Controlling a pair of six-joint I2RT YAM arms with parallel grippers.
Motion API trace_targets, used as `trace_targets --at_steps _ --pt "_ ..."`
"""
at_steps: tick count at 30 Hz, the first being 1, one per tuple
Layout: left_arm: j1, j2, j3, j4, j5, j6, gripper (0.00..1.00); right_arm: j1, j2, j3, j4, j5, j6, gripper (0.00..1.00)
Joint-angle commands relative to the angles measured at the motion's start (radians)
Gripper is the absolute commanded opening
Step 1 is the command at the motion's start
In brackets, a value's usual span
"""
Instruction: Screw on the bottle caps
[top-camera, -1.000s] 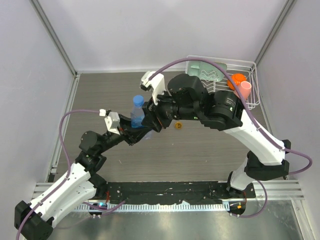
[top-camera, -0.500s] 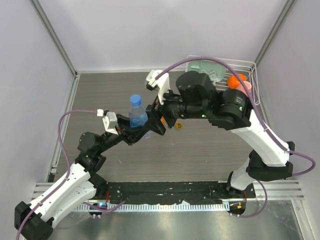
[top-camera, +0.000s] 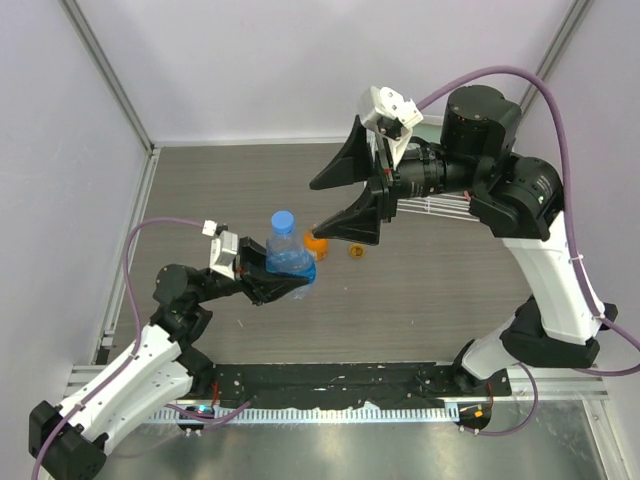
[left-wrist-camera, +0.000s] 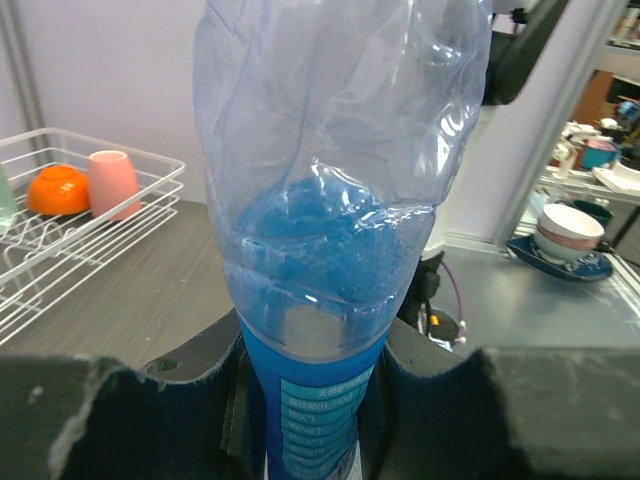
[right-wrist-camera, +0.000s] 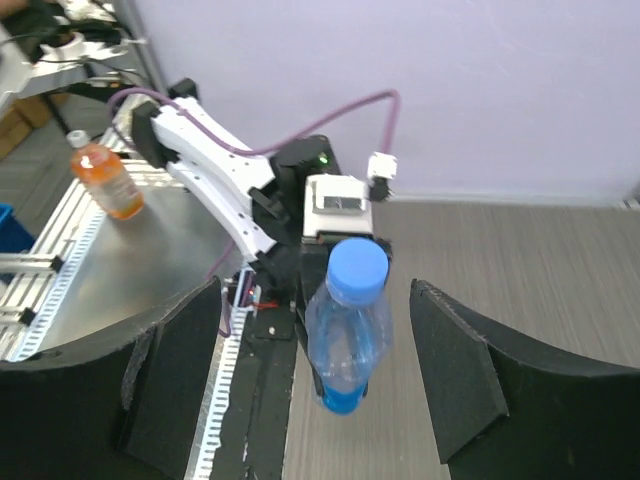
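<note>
My left gripper is shut on the blue-labelled lower part of the taller clear bottle and holds it upright. The blue cap sits on the bottle's neck. My right gripper hangs above and to the right of that cap, open, nothing between its fingers. The squat orange bottle stands on the table just right of the clear one, partly behind a right finger. The small amber cap lies on the table beside it.
A white wire rack at the back right holds an orange bowl and a pink cup; my right arm hides most of it from above. Another orange-liquid bottle stands on the metal surface beyond my left arm.
My right gripper has opened, let go of the blue cap and risen up and back to the right. The clear bottle shifted slightly nearer. The squat orange bottle has come into view.
</note>
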Motion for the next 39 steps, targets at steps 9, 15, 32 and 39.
trace_targets --at_steps 9,15,32,39 --pt "-0.02 0.022 0.079 0.094 0.153 -0.074 0.0 -0.025 0.08 -0.103 0.41 -0.407 0.142 0.81" --pt "-0.022 0.027 0.087 0.089 0.152 -0.074 0.0 -0.025 0.073 -0.215 0.565 -0.449 0.227 0.78" --pt "-0.02 0.028 0.09 0.069 0.075 -0.069 0.0 -0.027 0.023 -0.373 0.738 -0.479 0.33 0.52" --pt "-0.019 0.021 0.084 0.065 0.026 -0.061 0.0 -0.036 0.022 -0.387 0.739 -0.473 0.342 0.28"
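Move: The blue cap already sits on the upright bottle in the left hand, about 12 cm above that hand and 1 cm ahead of it, with no sideways offset. From the right hand, that cap is roughly 6 cm to the left, 1 cm ahead and 5 cm below. Far below on the table, some 42 cm down, the orange bottle stands 20 cm ahead and 1 cm left of the right hand; the orange cap lies 21 cm ahead, 9 cm right and 48 cm down. The right fingertips close on the blue cap from its two sides, ending in a pinch: the wide-open right hand goes about 5 cm left and over 3 cm down to it, turning some 25 degrees counter-clockwise and tipping slightly, its fingers narrowing to about half. The left hand keeps its grip on the bottle, drawing it back 3 cm with a slight clockwise turn, then easing it up and a little forward. ##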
